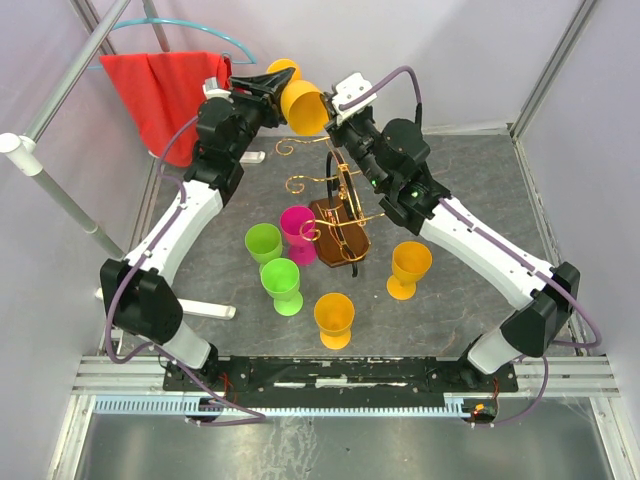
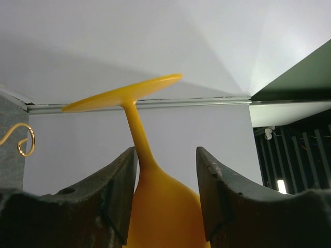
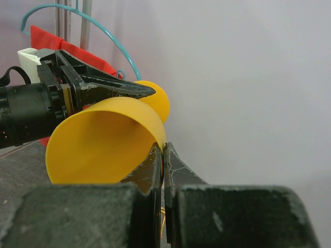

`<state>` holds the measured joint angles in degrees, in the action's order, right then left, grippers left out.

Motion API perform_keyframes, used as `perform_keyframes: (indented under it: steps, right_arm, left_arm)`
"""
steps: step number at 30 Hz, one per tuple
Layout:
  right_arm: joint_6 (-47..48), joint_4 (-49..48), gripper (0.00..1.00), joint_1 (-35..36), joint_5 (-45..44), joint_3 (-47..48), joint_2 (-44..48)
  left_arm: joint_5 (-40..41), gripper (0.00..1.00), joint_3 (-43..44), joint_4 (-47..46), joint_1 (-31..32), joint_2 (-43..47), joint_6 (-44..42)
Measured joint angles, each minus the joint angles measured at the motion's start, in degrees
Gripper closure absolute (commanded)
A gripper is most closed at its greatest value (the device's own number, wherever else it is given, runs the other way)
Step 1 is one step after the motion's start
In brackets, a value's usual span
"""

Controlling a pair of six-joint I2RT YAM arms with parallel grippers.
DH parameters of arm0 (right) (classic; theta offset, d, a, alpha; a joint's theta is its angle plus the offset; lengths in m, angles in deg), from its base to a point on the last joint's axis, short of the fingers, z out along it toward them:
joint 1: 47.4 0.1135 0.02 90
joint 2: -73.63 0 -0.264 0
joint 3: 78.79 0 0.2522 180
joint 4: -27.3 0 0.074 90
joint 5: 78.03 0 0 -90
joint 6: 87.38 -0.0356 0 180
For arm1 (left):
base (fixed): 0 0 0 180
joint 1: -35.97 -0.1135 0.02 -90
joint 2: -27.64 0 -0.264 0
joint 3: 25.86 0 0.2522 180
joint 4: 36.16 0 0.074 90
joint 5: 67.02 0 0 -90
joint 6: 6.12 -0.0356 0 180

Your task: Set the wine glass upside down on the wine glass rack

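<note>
A yellow wine glass [image 1: 303, 105] lies on its side in the air at the back, its foot pointing toward the far wall. My left gripper [image 1: 268, 84] straddles the bowl [image 2: 160, 206] just below the stem, both fingers against it. Coming from the right, my right gripper [image 1: 327, 118] pinches the glass rim [image 3: 161, 135] between closed fingers [image 3: 178, 170]. Below and in front of the glass stands the wine glass rack [image 1: 340, 190], gold wire arms on a dark brown base [image 1: 340, 238]. One gold scroll [image 2: 26, 142] shows at the left of the left wrist view.
Around the rack's base stand two green glasses [image 1: 264, 242] [image 1: 282, 283], a magenta one [image 1: 297, 230] and two orange ones [image 1: 334, 318] [image 1: 409, 268]. A red cloth [image 1: 165, 90] hangs on a teal hanger at the back left. A white pole [image 1: 45, 180] slants along the left side.
</note>
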<state>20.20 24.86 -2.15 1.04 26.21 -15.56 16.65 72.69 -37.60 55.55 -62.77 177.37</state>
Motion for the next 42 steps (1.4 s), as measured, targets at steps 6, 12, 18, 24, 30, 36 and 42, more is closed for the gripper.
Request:
perform_keyframes:
  steps: [6,12,18,24,30,36,42]
  right_arm:
    - [-0.42,-0.09,0.99,-0.02,0.57,-0.48,0.26]
    - [-0.42,-0.07,0.95,-0.07,0.94,-1.18,1.03]
    - [-0.66,0.42,0.78,-0.04,0.83,-1.4,1.27]
    - [-1.33,0.81,0.43,0.37,0.83,-2.36,1.7]
    - [-0.31,2.43,0.19,0.76,-0.44,-4.5,2.84]
    - [2.45,5.11,0.08,0.76,-5.22,-7.06,4.9]
    - [6.21,8.04,0.06,0.24,-11.54,-10.73,7.58]
  left_arm:
    - [-0.04,0.63,-1.16,-1.03,-0.61,0.0,0.76]
    - [-0.37,0.82,-2.6,-2.93,-0.98,0.0,2.89]
    - [-0.37,0.96,-3.28,-4.31,-1.18,0.02,3.37]
    - [-2.1,0.97,-3.32,-4.66,-1.31,0.02,0.94]
    - [-4.9,0.97,-1.03,-2.86,-5.18,0.0,-6.14]
    - [-4.74,0.97,3.61,0.55,-11.63,0.0,-16.22]
    - [-5.03,0.97,5.18,4.22,-11.96,0.57,-31.65]
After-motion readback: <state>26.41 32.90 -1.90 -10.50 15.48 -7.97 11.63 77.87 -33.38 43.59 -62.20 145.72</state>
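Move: The wine glass hangs between the grippers: its middle is about 2 cm to the right of the left hand's point, 1 cm back and 1 cm below it. The right hand still pinches the rim, with the glass's middle some 5 cm ahead and 5 cm to its left, level with it. From the left hand, the rack's middle is roughly 11 cm right, 6 cm back and 25 cm down; the pink glass is about 4 cm right, 10 cm back and 40 cm down. The left fingers shut on the stem just under the foot, then the right fingers, still pinching the rim, open wide and let go. The left hand carries the glass about 9 cm left and a little forward, rolling some 30 degrees so its left side rises. The right hand sinks about 6 cm and backs off as far to the right, turning slightly clockwise. ##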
